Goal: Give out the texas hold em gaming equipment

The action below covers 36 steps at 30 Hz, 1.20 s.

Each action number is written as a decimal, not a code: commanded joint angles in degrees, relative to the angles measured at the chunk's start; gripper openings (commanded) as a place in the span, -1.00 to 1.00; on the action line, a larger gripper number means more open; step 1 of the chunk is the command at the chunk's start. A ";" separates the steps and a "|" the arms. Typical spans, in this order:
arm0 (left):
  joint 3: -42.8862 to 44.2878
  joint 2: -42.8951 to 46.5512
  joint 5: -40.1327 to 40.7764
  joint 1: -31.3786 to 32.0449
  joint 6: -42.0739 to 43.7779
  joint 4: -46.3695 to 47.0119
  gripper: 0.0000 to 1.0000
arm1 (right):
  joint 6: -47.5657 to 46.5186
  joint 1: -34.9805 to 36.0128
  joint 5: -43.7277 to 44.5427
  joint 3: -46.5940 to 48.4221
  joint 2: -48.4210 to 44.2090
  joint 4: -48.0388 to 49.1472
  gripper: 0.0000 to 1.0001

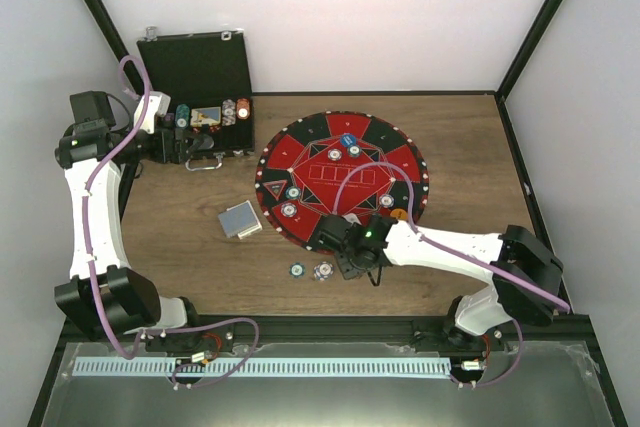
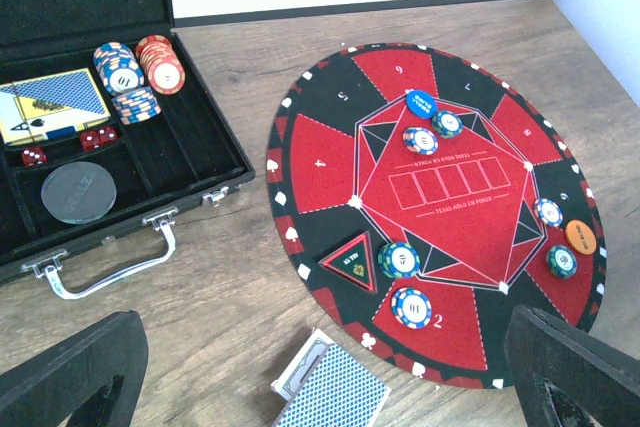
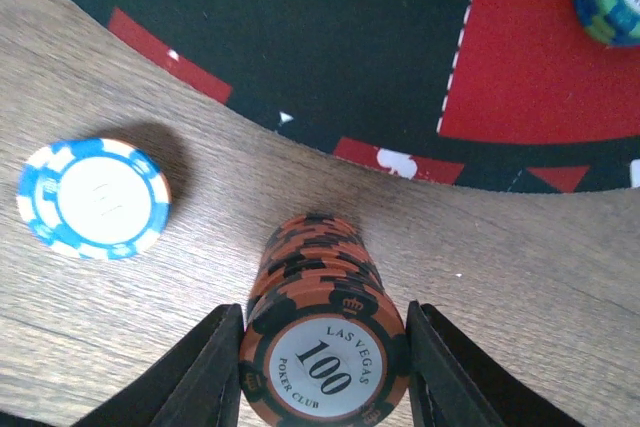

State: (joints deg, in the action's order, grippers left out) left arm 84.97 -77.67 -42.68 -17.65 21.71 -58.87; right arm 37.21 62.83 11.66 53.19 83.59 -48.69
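A stack of orange-and-black "100" poker chips [image 3: 325, 347] stands on the wood just off the mat's near edge. My right gripper [image 3: 325, 315] is shut on it, one finger against each side. Left of it sits a blue-and-white chip stack [image 3: 95, 197]. From above, the right gripper [image 1: 352, 265] hides the held stack; two chip piles [image 1: 297, 269] lie to its left. My left gripper [image 2: 320, 382] hangs open and empty near the case, above the blue-backed card deck [image 2: 335, 387]. Several chips, a blue disc [image 2: 421, 102] and an orange disc [image 2: 580, 237] lie on the mat.
The round red-and-black mat [image 1: 300, 152] covers the table's middle, with a triangular green marker [image 2: 352, 261] on it. The open black case [image 1: 195, 72] at the back left holds more chips [image 2: 135, 72], a card box, red dice and a dark disc. The deck [image 1: 240, 219] lies left of the mat.
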 commanded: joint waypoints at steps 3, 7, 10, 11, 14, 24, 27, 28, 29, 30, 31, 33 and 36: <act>1.56 1.14 -0.36 -0.19 0.85 -0.87 1.00 | -1.31 0.09 3.45 9.19 0.15 -3.70 -0.75; 1.77 0.96 -0.06 -0.21 0.81 -0.96 1.00 | -3.85 -0.42 4.13 14.45 4.07 -3.70 -0.76; 1.87 0.77 -0.41 -0.19 0.71 -1.07 1.00 | -6.47 -1.32 3.84 18.24 8.14 -1.92 -0.76; 1.87 0.77 -0.58 -0.19 0.63 -1.07 1.00 | -7.58 -1.98 3.44 19.41 9.71 -0.93 -0.76; 1.95 0.70 -0.79 -0.19 0.43 -1.07 1.00 | -10.58 -4.35 2.11 22.57 14.48 2.48 -0.76; 2.21 0.64 -0.66 -0.24 0.43 -1.07 1.00 | -17.23 -8.12 -0.94 34.72 32.04 7.82 -0.77; 2.32 0.38 -0.83 -0.20 0.34 -1.07 1.00 | -17.86 -8.61 -1.79 36.26 35.29 8.61 -0.76; 2.24 0.33 -0.97 -0.24 0.35 -1.07 1.00 | -17.96 -8.81 -2.19 36.56 36.13 9.13 -0.76; 2.18 0.28 -1.09 -0.20 0.39 -1.07 1.00 | -18.19 -8.90 -2.63 36.55 36.58 9.78 -0.75; 2.14 0.25 -1.17 -0.19 0.49 -1.07 1.00 | -18.30 -8.97 -2.97 36.59 37.05 10.32 -0.75; 2.05 0.28 -1.21 -0.19 0.54 -1.06 1.00 | -18.31 -8.96 -3.18 36.67 37.47 10.58 -0.74; 2.03 0.28 -1.16 -0.19 0.67 -1.07 1.00 | -18.09 -9.04 -3.86 36.77 38.17 10.78 -0.71; 2.11 0.35 -0.93 -0.19 0.67 -1.07 1.00 | -17.99 -9.06 -4.05 36.28 38.34 10.78 -0.45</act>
State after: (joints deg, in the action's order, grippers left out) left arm 85.82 -77.67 -42.72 -17.65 21.71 -59.33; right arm 19.94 54.11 8.78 87.83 120.60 -38.72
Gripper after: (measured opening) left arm 0.999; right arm 0.431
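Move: The right hand already pinches an orange 100 chip at the top of the orange stack, which stands right beneath it, middle about 3 cm down. The 10 chip at seat 2, beside which this one is headed, lies roughly 16 cm ahead, 16 cm left and 4 cm lower. The 50 chip is some 4 cm beyond it and 1 cm to its right; the white stack stands 8 cm left of the hand, 1 cm nearer. From the left hand the 10 chip is about 22 cm right, 3 cm back and 28 cm down. Keeping its pinch on the orange 100 chip, the right hand lifts it about 5 cm off its stack, then swings it forward and left over the board, nearly 14 cm each way. It sinks some 9 cm from the top of the arc beside the 10 chip at seat 2, turning slightly counter-clockwise, fingers still closed on it. ##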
